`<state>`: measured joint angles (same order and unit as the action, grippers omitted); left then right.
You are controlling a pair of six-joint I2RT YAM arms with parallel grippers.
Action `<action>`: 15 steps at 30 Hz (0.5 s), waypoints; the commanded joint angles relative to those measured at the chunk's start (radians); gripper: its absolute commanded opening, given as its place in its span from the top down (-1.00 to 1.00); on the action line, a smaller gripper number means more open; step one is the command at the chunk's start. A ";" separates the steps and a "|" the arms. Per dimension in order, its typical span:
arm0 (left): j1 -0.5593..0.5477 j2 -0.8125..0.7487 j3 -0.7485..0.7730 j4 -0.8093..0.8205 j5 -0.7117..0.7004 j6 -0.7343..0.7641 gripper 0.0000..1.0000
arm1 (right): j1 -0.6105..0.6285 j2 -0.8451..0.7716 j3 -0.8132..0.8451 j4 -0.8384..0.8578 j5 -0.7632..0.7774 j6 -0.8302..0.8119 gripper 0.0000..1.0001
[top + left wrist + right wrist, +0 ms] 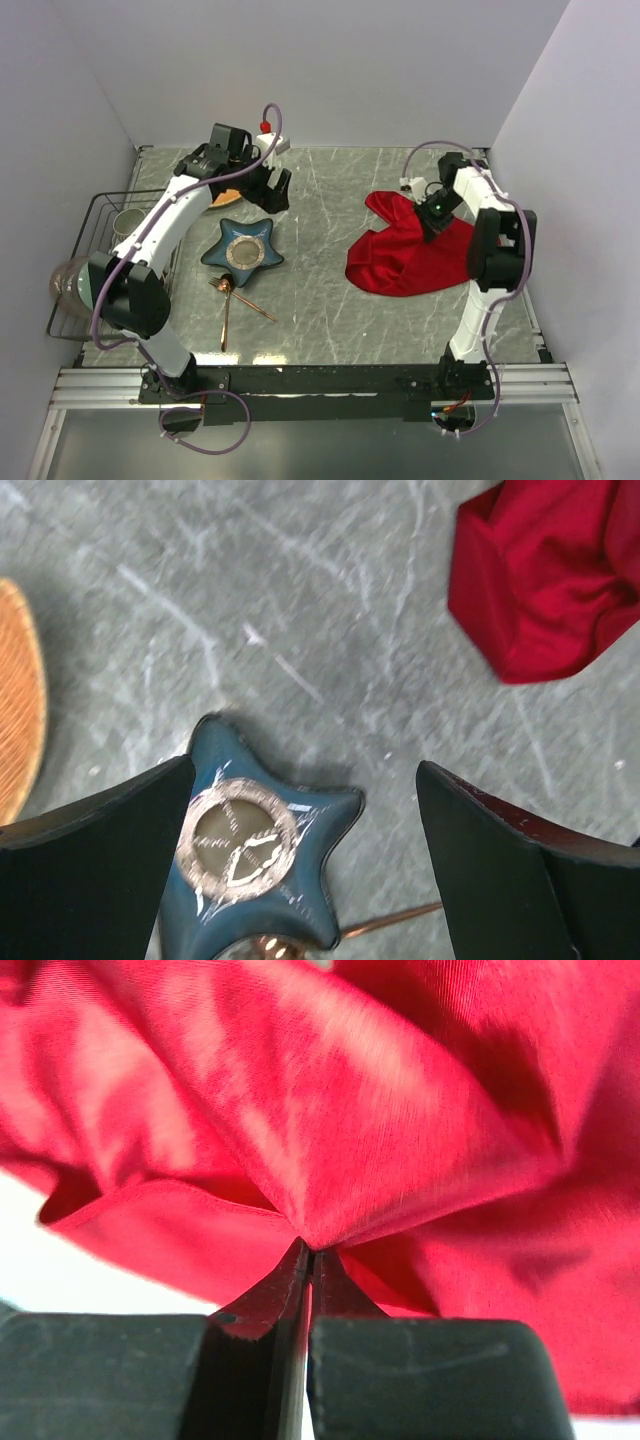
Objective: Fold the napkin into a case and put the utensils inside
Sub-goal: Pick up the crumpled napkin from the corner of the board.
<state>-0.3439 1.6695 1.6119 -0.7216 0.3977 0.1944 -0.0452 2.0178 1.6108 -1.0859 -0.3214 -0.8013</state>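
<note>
The red napkin [410, 248] lies rumpled at the right of the table, part of it lifted. My right gripper [434, 212] is shut on a pinched fold of the napkin [330, 1160], the cloth bunching from the fingertips. The copper utensils [228, 305] lie on the table just in front of the blue star dish. My left gripper [262, 190] hovers open at the back left, above and behind the dish, with nothing between its fingers [490, 850]. A corner of the napkin [545, 575] and one utensil handle [395, 918] show in the left wrist view.
A blue star-shaped dish [243, 250] sits left of centre. An orange plate [226, 197] lies under the left arm. A wire rack [95, 240] with a cup and a glass bowl [68, 280] stand at the left edge. White walls enclose the table.
</note>
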 commanded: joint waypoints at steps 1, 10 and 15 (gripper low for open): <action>-0.023 0.038 0.005 0.171 0.130 -0.073 -0.99 | -0.048 -0.212 -0.012 -0.078 -0.065 0.036 1.00; -0.237 0.237 0.033 0.366 0.182 -0.185 -0.99 | -0.076 -0.410 -0.187 -0.049 -0.094 0.121 1.00; -0.288 0.317 -0.026 0.529 0.182 -0.347 -0.97 | -0.073 -0.392 -0.219 -0.032 -0.122 0.188 1.00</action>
<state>-0.6163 1.9606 1.5967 -0.3752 0.5396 -0.0185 -0.1246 1.6146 1.4120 -1.1347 -0.4088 -0.6872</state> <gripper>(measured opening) 0.987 0.021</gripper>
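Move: The right hand already pinches the red napkin; the napkin's middle lies about 3 cm back, 4 cm left and 2 cm below its fingertips. From the left hand the napkin's middle is some 31 cm right, 12 cm back and 20 cm down. Nearer the left hand, the blue star tray sits about 11 cm left and 13 cm back, the wooden tray some 15 cm left and 4 cm ahead, both about 20 cm below. Right hand lifts pinched napkin 8 cm, drawing back; open left sweeps about 16 cm right, down towards it. ##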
